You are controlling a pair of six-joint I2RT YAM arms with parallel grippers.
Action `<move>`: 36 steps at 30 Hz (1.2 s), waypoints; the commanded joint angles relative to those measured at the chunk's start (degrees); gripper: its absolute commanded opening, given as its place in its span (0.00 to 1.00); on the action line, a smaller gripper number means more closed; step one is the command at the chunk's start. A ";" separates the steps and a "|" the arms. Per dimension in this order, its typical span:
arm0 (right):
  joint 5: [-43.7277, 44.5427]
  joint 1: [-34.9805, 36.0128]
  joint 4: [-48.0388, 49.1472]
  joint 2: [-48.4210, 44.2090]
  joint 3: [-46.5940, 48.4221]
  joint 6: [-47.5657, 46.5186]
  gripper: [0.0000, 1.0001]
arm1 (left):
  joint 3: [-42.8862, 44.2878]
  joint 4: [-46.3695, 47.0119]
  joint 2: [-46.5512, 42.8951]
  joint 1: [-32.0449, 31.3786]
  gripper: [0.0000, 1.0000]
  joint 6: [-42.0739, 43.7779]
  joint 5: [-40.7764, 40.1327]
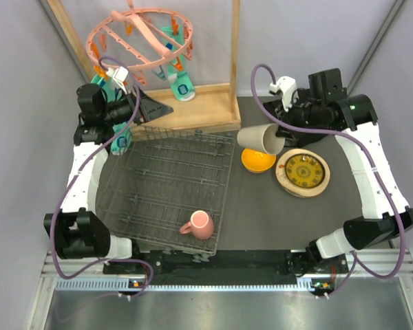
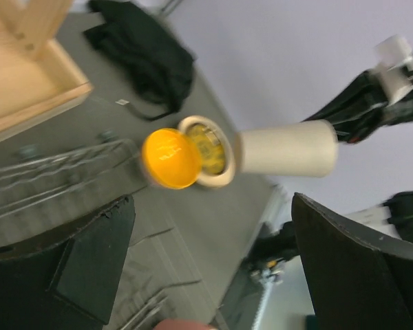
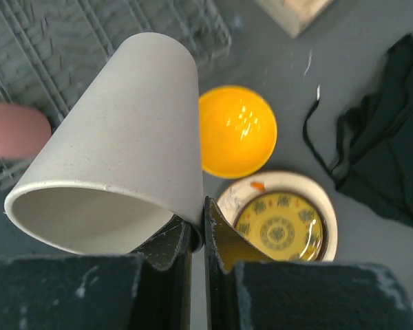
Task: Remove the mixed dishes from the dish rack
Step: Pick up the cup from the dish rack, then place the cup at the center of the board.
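Observation:
The beige cup (image 1: 260, 139) hangs tilted on its side above the mat, right of the dish rack (image 1: 165, 185). My right gripper (image 1: 282, 141) is shut on the cup's rim (image 3: 117, 158), one finger inside and one outside (image 3: 204, 213). Below it lie the orange bowl (image 1: 258, 160) (image 3: 236, 130) and a small yellow patterned plate (image 1: 303, 172) (image 3: 279, 227) stacked on a cream plate. The pink mug (image 1: 199, 225) lies on the rack near its front right corner. My left gripper (image 1: 151, 106) (image 2: 210, 227) hovers open and empty over the rack's far left corner.
A wooden frame (image 1: 186, 113) with a pink peg hanger (image 1: 141, 38) and hanging teal items stands behind the rack. A black cloth (image 3: 385, 137) (image 2: 144, 62) lies on the mat at the far right, beyond the plates.

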 commanded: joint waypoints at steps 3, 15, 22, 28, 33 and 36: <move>2.65 -1.87 -15.68 0.63 -5.37 -8.04 0.00 | 5.61 -31.60 -0.54 0.18 0.99 33.79 -10.45; 12.05 -2.14 -22.28 3.35 -12.49 -13.76 0.00 | 7.90 -43.76 1.22 0.10 0.98 47.78 -19.87; 14.17 -0.30 -20.26 7.48 -14.52 -12.10 0.00 | 7.20 -45.08 1.13 0.10 0.98 50.60 -23.12; 14.17 2.25 -19.91 8.89 -15.13 -11.48 0.00 | 6.94 -46.48 1.13 0.10 0.98 52.54 -24.00; 14.61 3.75 -19.65 9.77 -15.05 -10.95 0.00 | 6.32 -46.49 0.70 0.18 0.98 53.33 -24.09; 14.61 4.28 -20.17 9.95 -15.04 -11.30 0.00 | 5.88 -46.66 0.78 0.10 0.98 53.42 -23.48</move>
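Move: Back some 7 cm, about 1 cm left and 27 cm below the right hand, which already grips the beige cup, is the clear table spot for it. The yellow bowl is about 5 cm ahead and 5 cm left of this hand, the stacked plates 1 cm ahead and 11 cm right, both nearly 30 cm down. From the empty left hand the pink cup lies roughly 22 cm back, 10 cm right, 30 cm below; the dish rack's middle is 9 cm back, 1 cm left, 33 cm below. Lowering the beige cup about 15 cm towards the bare table in front of the bowl, the right hand also edges right and slightly back, then a little left again, its fingers still shut on the cup's rim and tipping some 35 degrees more steeply down. The open left hand sinks over the rack, shifting left and turning its fingers downward. ##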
